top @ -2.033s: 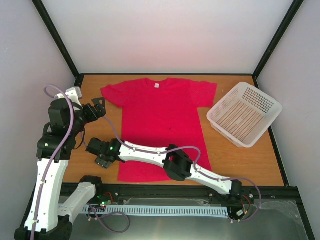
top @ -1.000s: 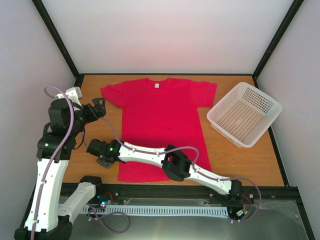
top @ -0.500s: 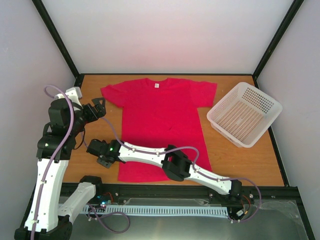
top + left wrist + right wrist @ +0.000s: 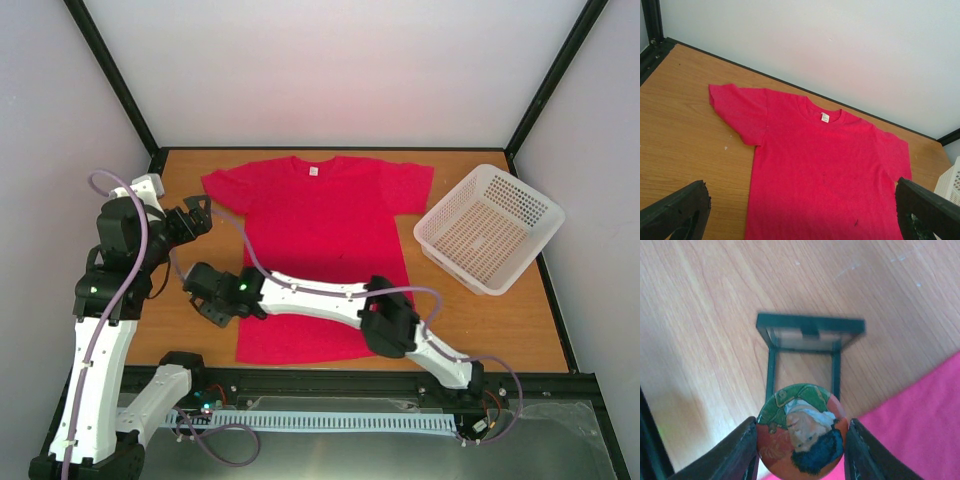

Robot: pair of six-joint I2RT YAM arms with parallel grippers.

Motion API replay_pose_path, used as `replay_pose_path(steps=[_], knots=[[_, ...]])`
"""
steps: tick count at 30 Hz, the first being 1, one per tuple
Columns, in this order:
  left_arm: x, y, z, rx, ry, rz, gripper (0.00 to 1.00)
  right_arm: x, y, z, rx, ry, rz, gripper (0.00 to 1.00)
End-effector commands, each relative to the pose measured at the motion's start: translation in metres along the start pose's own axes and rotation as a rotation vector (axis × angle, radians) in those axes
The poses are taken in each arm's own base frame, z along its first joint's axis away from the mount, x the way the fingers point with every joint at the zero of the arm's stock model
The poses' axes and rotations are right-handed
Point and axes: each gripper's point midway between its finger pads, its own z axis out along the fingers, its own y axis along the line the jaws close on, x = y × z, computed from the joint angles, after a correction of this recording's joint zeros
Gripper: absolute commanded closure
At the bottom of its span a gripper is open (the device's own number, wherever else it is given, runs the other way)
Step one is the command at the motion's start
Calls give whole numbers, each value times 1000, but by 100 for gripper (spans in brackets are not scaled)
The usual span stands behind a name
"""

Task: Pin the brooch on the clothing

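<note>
The brooch, a round badge with a painted portrait in green, orange and dark blue, sits pinched edge to edge in my right gripper, which is shut on it. That gripper hovers over the bare wood just left of the clothing's lower hem. The clothing, a crimson T-shirt with a white neck label, lies flat in the middle of the table and fills the left wrist view. My left gripper stands open and empty beside the shirt's left sleeve, its fingers spread wide.
A small black frame-like case stands on the wood right under the brooch. A white perforated basket sits at the right edge of the table. Black frame posts rise at the back corners.
My right gripper has closed on the brooch and moved up and toward the back, away from the case. The right elbow swung right. The left arm has stayed still.
</note>
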Motion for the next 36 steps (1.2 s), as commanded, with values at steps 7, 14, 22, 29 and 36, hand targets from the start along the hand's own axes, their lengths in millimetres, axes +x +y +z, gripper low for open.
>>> replay_pose_path(steps=[7,14,22,29,36], knots=[[26,-13,31,135,64,-47,0,64,-96,-82,-171,-143,254,60],[80,-52,66,452,284,-160,0,96,-162,-142,-271,-335,266,59],[152,-106,84,739,624,-271,12,93,-181,-178,-288,-477,186,59],[175,-135,88,755,678,-260,25,87,-182,-177,-299,-485,185,58],[201,-151,87,755,752,-235,41,85,-183,-173,-297,-476,185,58]])
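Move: The brooch is already in the right hand's fingers, which are taking it over the middle of the red shirt, about 25 cm to their right, 13 cm farther out and 10 cm below. Its open case lies some 2 cm ahead, 3 cm left and 10 cm below; the empty left gripper hangs about 8 cm ahead and 24 cm above. From the left hand, the brooch is some 24 cm below and 8 cm back, neither left nor right. Sweeping right about 25 cm, first nearly level, then forward and upward, the right hand keeps its pinch on the brooch and tips its fingers up some 30 degrees. The left hand swings right and down to meet it above the shirt, turning clockwise, its wide-open fingers narrowing by about a third as they come around the brooch. ##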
